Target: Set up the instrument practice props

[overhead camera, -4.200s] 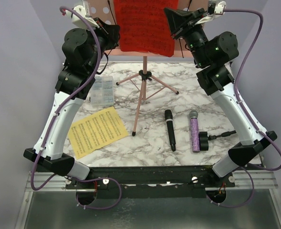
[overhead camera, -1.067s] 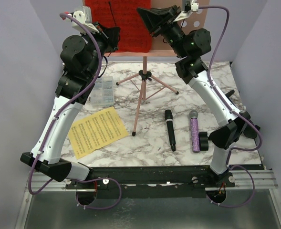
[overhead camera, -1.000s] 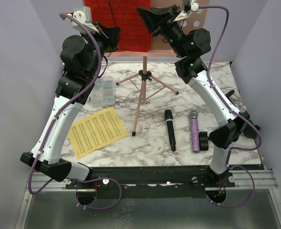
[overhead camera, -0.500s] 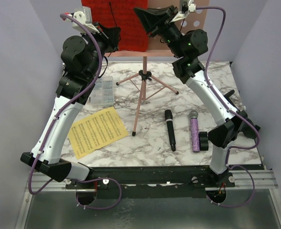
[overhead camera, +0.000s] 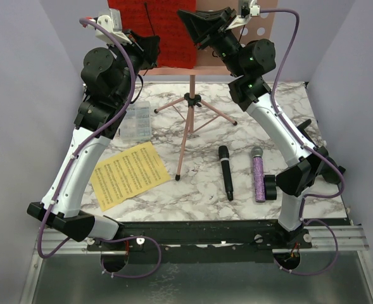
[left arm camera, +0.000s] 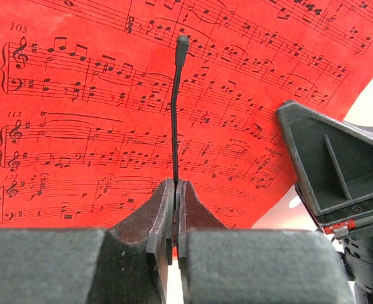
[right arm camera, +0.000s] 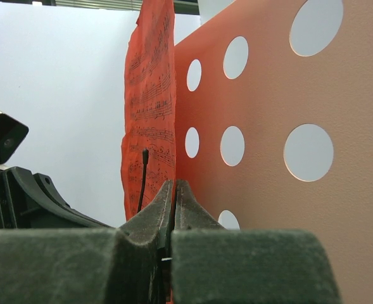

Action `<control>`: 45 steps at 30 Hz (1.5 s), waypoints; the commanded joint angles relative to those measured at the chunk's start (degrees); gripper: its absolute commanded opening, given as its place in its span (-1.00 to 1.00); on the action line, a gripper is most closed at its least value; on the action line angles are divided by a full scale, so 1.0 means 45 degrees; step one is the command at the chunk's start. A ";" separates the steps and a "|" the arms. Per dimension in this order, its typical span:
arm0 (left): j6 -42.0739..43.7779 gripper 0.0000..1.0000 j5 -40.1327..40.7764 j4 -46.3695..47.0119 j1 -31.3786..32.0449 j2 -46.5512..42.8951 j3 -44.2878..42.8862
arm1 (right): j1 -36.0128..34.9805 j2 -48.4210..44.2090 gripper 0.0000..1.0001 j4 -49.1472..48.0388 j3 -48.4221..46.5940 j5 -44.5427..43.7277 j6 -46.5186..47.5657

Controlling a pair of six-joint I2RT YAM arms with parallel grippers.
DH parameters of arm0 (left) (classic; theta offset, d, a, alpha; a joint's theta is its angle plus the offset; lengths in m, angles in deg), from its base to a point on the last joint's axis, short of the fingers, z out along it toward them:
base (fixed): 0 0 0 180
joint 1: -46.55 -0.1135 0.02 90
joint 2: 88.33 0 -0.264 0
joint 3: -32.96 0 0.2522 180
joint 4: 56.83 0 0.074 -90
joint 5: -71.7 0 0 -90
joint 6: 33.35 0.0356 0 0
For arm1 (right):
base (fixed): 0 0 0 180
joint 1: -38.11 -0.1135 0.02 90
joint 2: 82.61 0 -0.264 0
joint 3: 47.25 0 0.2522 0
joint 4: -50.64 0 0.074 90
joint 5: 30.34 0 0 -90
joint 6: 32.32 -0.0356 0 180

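The pink perforated music rack stands on thin tripod legs at the back. The red music sheet lies against its left half. My left gripper is shut on the rack's thin black wire arm, which crosses the sheet; its tips show in the left wrist view. My right gripper is shut on the sheet's right edge, beside the rack face; its tips show in the right wrist view. The yellow sheet, black microphone and purple glitter microphone lie on the table.
A clear compartment box sits left of the tripod. A black mic holder lies by the purple microphone's lower end. Another black part shows behind the right arm. Grey walls close in on both sides.
Since 4.2 s ago the red sheet and my right gripper have moved left across the rack. Over the last second both arms have barely moved.
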 commanded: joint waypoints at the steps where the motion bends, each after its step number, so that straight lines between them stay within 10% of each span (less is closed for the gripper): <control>1: -0.0072 -0.78 0.0331 0.0026 -0.0037 -0.0341 0.0124 | -0.0082 0.0194 -0.99 -0.0248 -0.0154 0.0050 -0.0031; 22: -0.0512 -0.07 0.0399 0.0035 -0.0041 -0.1884 0.1523 | -0.0139 0.0020 -0.96 -0.0125 0.0034 -0.0122 0.0192; 36: -0.1065 0.69 0.0906 -0.0831 -0.0036 -0.5951 0.5968 | -0.0238 -0.2945 0.32 0.5279 0.0496 -0.1383 0.1405; 45: -0.2915 0.89 0.0655 -0.3440 -0.0041 -0.8232 1.1893 | -0.0296 -0.9470 0.44 0.5523 1.1107 0.1265 0.0972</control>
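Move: The left gripper is shut on the left page holder, practically at its fingertips; the red sheet's middle lies about 3 cm ahead, 1 cm left and 7 cm above. The right gripper is closed at the sheet's right edge: sheet middle some 10 cm to its left, 1 cm ahead and 2 cm up, left holder roughly 9 cm left, level ahead, 6 cm below; the right holder about 15 cm right, level ahead, 3 cm below. Open the left gripper wide to let go of the left page holder, and draw back off the stand about 11 cm and 5 cm left, then drop some 16 cm, tipping the fingers down. Hold the right hand at the sheet's right edge until the left is well away, then open it too and pull back, to the right and slightly down, clear of the sheet. ##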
